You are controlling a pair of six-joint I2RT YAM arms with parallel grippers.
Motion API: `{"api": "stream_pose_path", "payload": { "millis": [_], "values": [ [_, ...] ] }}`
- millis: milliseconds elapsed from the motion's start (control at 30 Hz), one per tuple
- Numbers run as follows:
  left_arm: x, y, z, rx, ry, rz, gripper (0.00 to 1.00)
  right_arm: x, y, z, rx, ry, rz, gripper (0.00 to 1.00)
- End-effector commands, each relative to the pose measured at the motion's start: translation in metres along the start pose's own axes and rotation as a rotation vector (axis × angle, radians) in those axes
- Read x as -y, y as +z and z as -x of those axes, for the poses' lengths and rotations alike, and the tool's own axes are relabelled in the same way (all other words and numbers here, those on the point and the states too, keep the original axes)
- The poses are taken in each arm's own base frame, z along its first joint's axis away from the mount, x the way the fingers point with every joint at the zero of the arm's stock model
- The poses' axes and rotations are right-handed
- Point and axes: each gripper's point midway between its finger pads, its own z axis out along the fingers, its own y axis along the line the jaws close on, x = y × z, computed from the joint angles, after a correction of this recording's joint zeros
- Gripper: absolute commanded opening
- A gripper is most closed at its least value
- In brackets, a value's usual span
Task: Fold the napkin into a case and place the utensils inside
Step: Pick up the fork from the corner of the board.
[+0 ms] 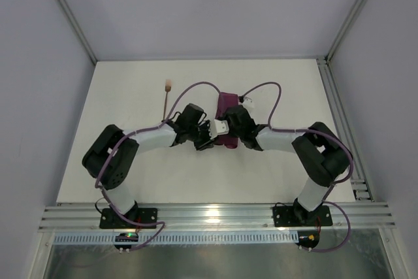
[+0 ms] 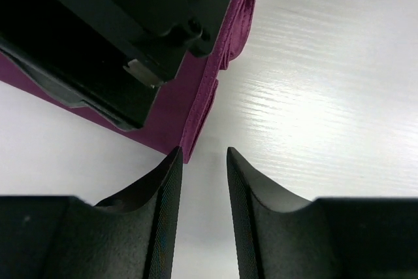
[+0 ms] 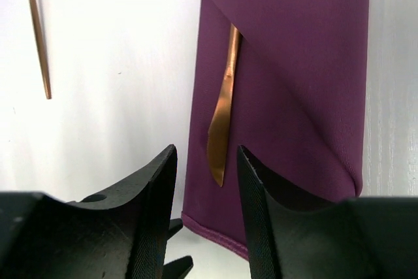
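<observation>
The magenta napkin (image 1: 228,104) lies folded into a long narrow case (image 3: 287,76) in the middle of the table. A copper knife (image 3: 222,122) is tucked under its diagonal flap, blade sticking out toward my right gripper (image 3: 206,148). That gripper hovers open over the case's near end, its jaws apart on either side of the blade tip without touching it. The fork (image 1: 166,95) lies on the bare table to the left; its handle (image 3: 39,44) shows in the right wrist view. My left gripper (image 2: 202,151) stands open just off the case's corner (image 2: 189,129), with only table between its fingers.
The two wrists (image 1: 215,132) sit close together over the case's near end, almost touching. A white table (image 1: 130,168) is bounded by grey walls and a metal rail (image 1: 339,115) on the right. The arm bases (image 1: 209,217) stand at the near edge.
</observation>
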Motion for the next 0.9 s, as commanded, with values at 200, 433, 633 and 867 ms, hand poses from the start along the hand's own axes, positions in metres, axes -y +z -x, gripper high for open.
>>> {"api": "stream_pose_path", "payload": {
  "millis": [200,433,633,867],
  "values": [
    [-0.008,-0.066,0.083,0.163,-0.065,0.046,0.38,-0.02,-0.028,0.043,0.117,-0.047,0.033,0.46],
    [-0.12,-0.149,0.045,0.129,-0.468,0.585,0.49,-0.022,-0.059,0.069,0.191,-0.111,0.016,0.47],
    [-0.216,-0.18,-0.058,-0.014,-0.797,0.814,0.56,-0.021,-0.082,0.079,0.224,-0.166,0.028,0.47],
    [-0.248,-0.137,-0.094,-0.109,-0.812,0.727,0.59,-0.018,-0.092,0.078,0.218,-0.214,0.031,0.47]
  ]
}}
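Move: The fork lies flat on the table, its middle around 19 cm ahead of the left hand and 20 cm to its left, roughly 2 cm lower. The folded napkin's middle is some 9 cm ahead and 8 cm to the right of the left hand, with the knife on it about 8 cm ahead and 6 cm to the right. From the right hand, just over the napkin, the fork is roughly 12 cm ahead and 32 cm to the left. The fork is what the left hand goes for: it lifts clear of the napkin's near edge by about 14 cm, swings forward and left while turning some 65 degrees counter-clockwise, then sinks to just above the handle, fingers opening wider. The right hand, still part open, rises about 10 cm off the napkin, drifting right and tipping its fingers up. ##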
